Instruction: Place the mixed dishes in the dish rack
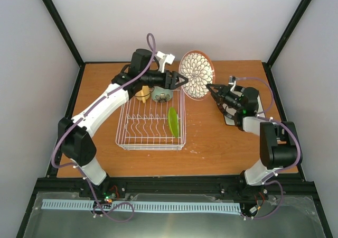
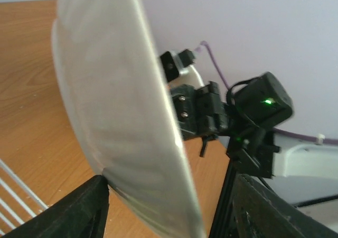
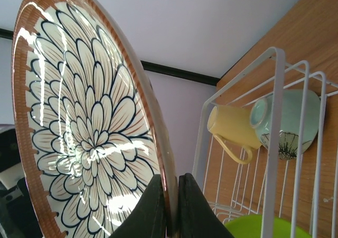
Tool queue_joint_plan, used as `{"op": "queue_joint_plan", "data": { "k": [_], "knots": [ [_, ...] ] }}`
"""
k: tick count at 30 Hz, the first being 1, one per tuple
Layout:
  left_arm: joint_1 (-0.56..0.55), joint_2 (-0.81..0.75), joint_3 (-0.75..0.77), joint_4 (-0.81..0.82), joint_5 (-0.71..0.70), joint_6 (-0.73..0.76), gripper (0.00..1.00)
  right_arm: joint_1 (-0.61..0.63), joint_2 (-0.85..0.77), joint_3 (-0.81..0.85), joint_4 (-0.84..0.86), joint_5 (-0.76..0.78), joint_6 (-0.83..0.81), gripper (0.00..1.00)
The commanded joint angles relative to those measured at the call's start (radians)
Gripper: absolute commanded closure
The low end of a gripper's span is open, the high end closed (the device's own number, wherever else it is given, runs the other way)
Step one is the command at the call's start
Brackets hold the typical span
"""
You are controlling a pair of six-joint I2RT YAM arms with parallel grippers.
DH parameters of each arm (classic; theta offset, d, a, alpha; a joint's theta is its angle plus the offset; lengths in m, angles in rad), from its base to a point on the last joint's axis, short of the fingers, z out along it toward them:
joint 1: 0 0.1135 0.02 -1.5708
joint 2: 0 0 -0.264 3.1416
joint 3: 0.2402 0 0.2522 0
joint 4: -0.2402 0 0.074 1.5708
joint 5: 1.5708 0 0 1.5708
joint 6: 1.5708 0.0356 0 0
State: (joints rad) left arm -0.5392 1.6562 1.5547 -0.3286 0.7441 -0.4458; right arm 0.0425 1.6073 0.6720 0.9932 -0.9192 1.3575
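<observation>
The petal-patterned red-rimmed plate (image 1: 197, 74) is held upright in the air past the far right corner of the dish rack (image 1: 150, 122). My right gripper (image 1: 210, 87) is shut on its right rim, the fingertips pinching the edge (image 3: 170, 206). My left gripper (image 1: 182, 81) is open, its jaws wide on either side of the plate's left edge (image 2: 169, 211). The plate's pale back (image 2: 121, 116) rests against one finger (image 2: 79, 211). In the rack stand a small lime-green plate (image 1: 173, 121), a yellow cup (image 1: 142, 95) and a pale mint bowl (image 1: 161, 95).
A square dark-rimmed cream plate (image 1: 229, 119) lies on the table, partly under my right arm. In the right wrist view the rack's wire corner (image 3: 272, 116), the cup (image 3: 232, 127) and the bowl (image 3: 288, 121) are close beside the plate (image 3: 84, 127).
</observation>
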Motion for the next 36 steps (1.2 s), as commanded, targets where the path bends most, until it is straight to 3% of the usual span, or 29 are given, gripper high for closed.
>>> {"op": "queue_joint_plan", "data": {
  "k": [1,5,8,9,16,20,22,27,30,36],
  "knots": [
    [-0.071,0.056,0.127,-0.059,-0.023,0.050,0.43,0.087,-0.090,0.066,-0.017,-0.002,-0.101,0.97],
    [-0.102,0.108,0.206,-0.147,-0.085,0.081,0.60,0.138,-0.144,0.094,-0.164,0.022,-0.198,0.97],
    [-0.110,0.115,0.227,-0.180,-0.119,0.081,0.93,0.164,-0.193,0.116,-0.303,0.051,-0.307,0.97],
    [-0.111,0.112,0.226,-0.181,-0.125,0.081,0.98,0.170,-0.207,0.122,-0.337,0.058,-0.332,0.97],
    [-0.122,0.123,0.271,-0.221,-0.159,0.078,0.99,0.193,-0.236,0.127,-0.420,0.069,-0.397,0.97],
    [-0.122,0.130,0.359,-0.330,-0.241,0.099,0.99,0.194,-0.231,0.117,-0.422,0.074,-0.408,0.97],
    [-0.123,0.134,0.427,-0.417,-0.310,0.116,0.99,0.194,-0.229,0.113,-0.429,0.079,-0.418,0.91],
    [-0.123,0.164,0.634,-0.690,-0.488,0.134,0.99,0.194,-0.229,0.115,-0.470,0.095,-0.458,0.56],
    [-0.123,0.179,0.755,-0.890,-0.662,0.132,0.99,0.194,-0.246,0.117,-0.542,0.116,-0.523,0.53],
    [-0.108,0.018,0.668,-0.990,-0.976,0.045,0.99,0.179,-0.301,0.077,-0.645,0.161,-0.607,0.52]
  ]
}}
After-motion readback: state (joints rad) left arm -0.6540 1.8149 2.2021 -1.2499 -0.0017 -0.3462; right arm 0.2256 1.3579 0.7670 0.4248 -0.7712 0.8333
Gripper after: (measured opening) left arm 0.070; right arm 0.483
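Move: The flower-patterned plate hangs tilted, its right rim still pinched by the right hand. Its middle is about 6 cm ahead of the left hand, 6 right and 5 lower; from the right hand it is 1 cm ahead, 5 left and 5 higher. From the left hand, the mint bowl in the rack is roughly 8 cm ahead, 12 left and 26 below, and the green plate 6 back, 6 left and 25 below. Left hand reaches about 6 cm forward, pinches the patterned plate's rim, then draws back and left; right fingers open. ##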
